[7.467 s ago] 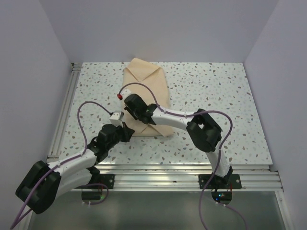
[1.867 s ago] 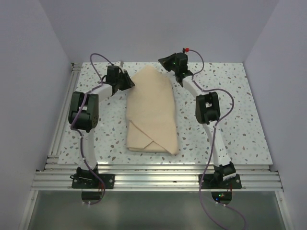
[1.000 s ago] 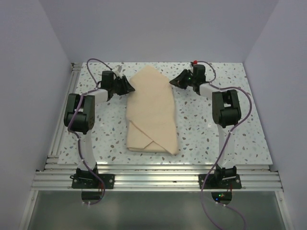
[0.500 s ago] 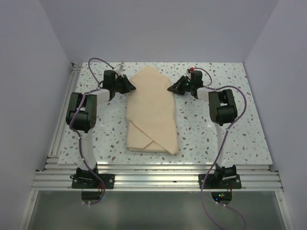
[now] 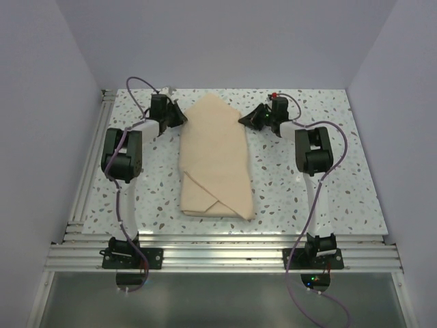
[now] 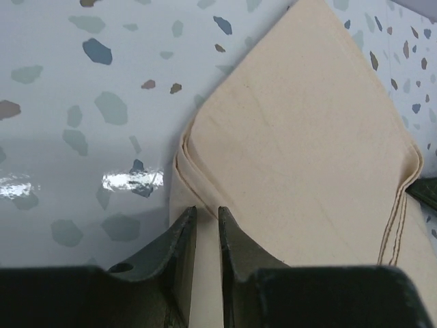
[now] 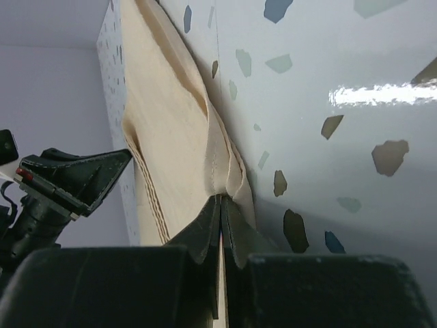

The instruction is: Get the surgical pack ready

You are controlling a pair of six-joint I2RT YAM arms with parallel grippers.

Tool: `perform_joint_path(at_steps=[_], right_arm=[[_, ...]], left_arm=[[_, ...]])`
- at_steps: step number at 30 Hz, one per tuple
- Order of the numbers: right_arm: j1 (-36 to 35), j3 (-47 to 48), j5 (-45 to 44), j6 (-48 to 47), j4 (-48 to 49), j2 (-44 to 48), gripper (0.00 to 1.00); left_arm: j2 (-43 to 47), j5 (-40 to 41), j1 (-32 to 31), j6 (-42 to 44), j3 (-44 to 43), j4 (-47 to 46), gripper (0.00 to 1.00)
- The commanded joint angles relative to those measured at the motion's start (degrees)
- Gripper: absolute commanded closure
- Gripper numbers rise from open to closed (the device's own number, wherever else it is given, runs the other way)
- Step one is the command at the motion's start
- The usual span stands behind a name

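The surgical pack shows as a folded beige wrap sheet [image 5: 215, 164] lying lengthwise on the speckled table, its pointed end at the far side. My left gripper [image 5: 180, 117] is at its far-left edge. In the left wrist view the fingers [image 6: 183, 229] stand a narrow gap apart, with the layered edge of the wrap [image 6: 300, 137] loose between them. My right gripper [image 5: 242, 119] is at the far-right edge. Its jaws [image 7: 220, 198] are pressed together on a puckered fold of the wrap [image 7: 167, 123]. The left gripper [image 7: 75, 174] shows across the sheet.
Aluminium rails [image 5: 89, 171] run along the table's left side and near edge [image 5: 225, 249]. Grey walls close in the left, far and right sides. Purple cables [image 5: 140, 83] loop off both arms over the far part of the table.
Both grippers have moved to the wrap's far edges. The right gripper went rightward from over the sheet to the edge. The wrap itself has shifted toward the near side.
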State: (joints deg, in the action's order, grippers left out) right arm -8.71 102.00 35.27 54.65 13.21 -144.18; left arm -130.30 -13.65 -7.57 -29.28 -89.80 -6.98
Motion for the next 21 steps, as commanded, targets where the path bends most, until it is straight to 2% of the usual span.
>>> perform_joint_path(at_steps=[1,5,7,11,17,21], right_arm=[[0.4,3.5,-3.0,0.2,-2.9,-2.3,1.0],[0.4,7.8,-2.7,-0.9,-6.1,-3.7,0.99],[0.3,9.2,-2.7,-1.7,-7.6,-3.5,0.94],[0.5,9.8,-2.3,-3.9,-8.9,-1.6,0.87],[0.8,6.4,-1.8,-9.1,-9.9,4.5,0.73],[1.0,4.3,-2.6,-13.2,-13.0,7.2,0.68]], left_arm=[[-1.4,5.1,0.3,2.0,-4.9,1.2,0.77],[-4.3,6.3,0.3,4.7,-11.7,6.0,0.74],[-3.4,7.1,0.5,5.3,-11.7,6.6,0.71],[1.4,7.7,0.5,6.6,-5.6,5.8,0.64],[7.4,4.0,0.6,7.7,4.9,1.3,0.54],[6.2,1.7,0.7,8.2,4.7,2.1,0.51]])
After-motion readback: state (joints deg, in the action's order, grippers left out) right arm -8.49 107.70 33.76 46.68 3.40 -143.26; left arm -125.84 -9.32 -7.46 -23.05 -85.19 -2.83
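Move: The left hand hovers just short of the wrap's left fold corner, which is about 3 cm ahead, level sideways and some 2 cm below. The wrap's right fold corner is right at the right hand's shut tips, about 1 cm ahead, level sideways and 1 cm down. The far flap's tip lies roughly 12 cm ahead and 8 cm right of the left hand, some 4 cm lower; it is 12 cm ahead and 9 cm left of the right hand, equally low. Forward about 3 cm, rising slightly, then back some 5 cm and down again goes the left hand, drifting 2 cm left and rolling its left side up about 10 degrees while its fingers open to roughly half and straddle the wrap's left edge. The right hand edges forward along the right edge, then opens about a third, easing back, up and off the pinched fold corner. ##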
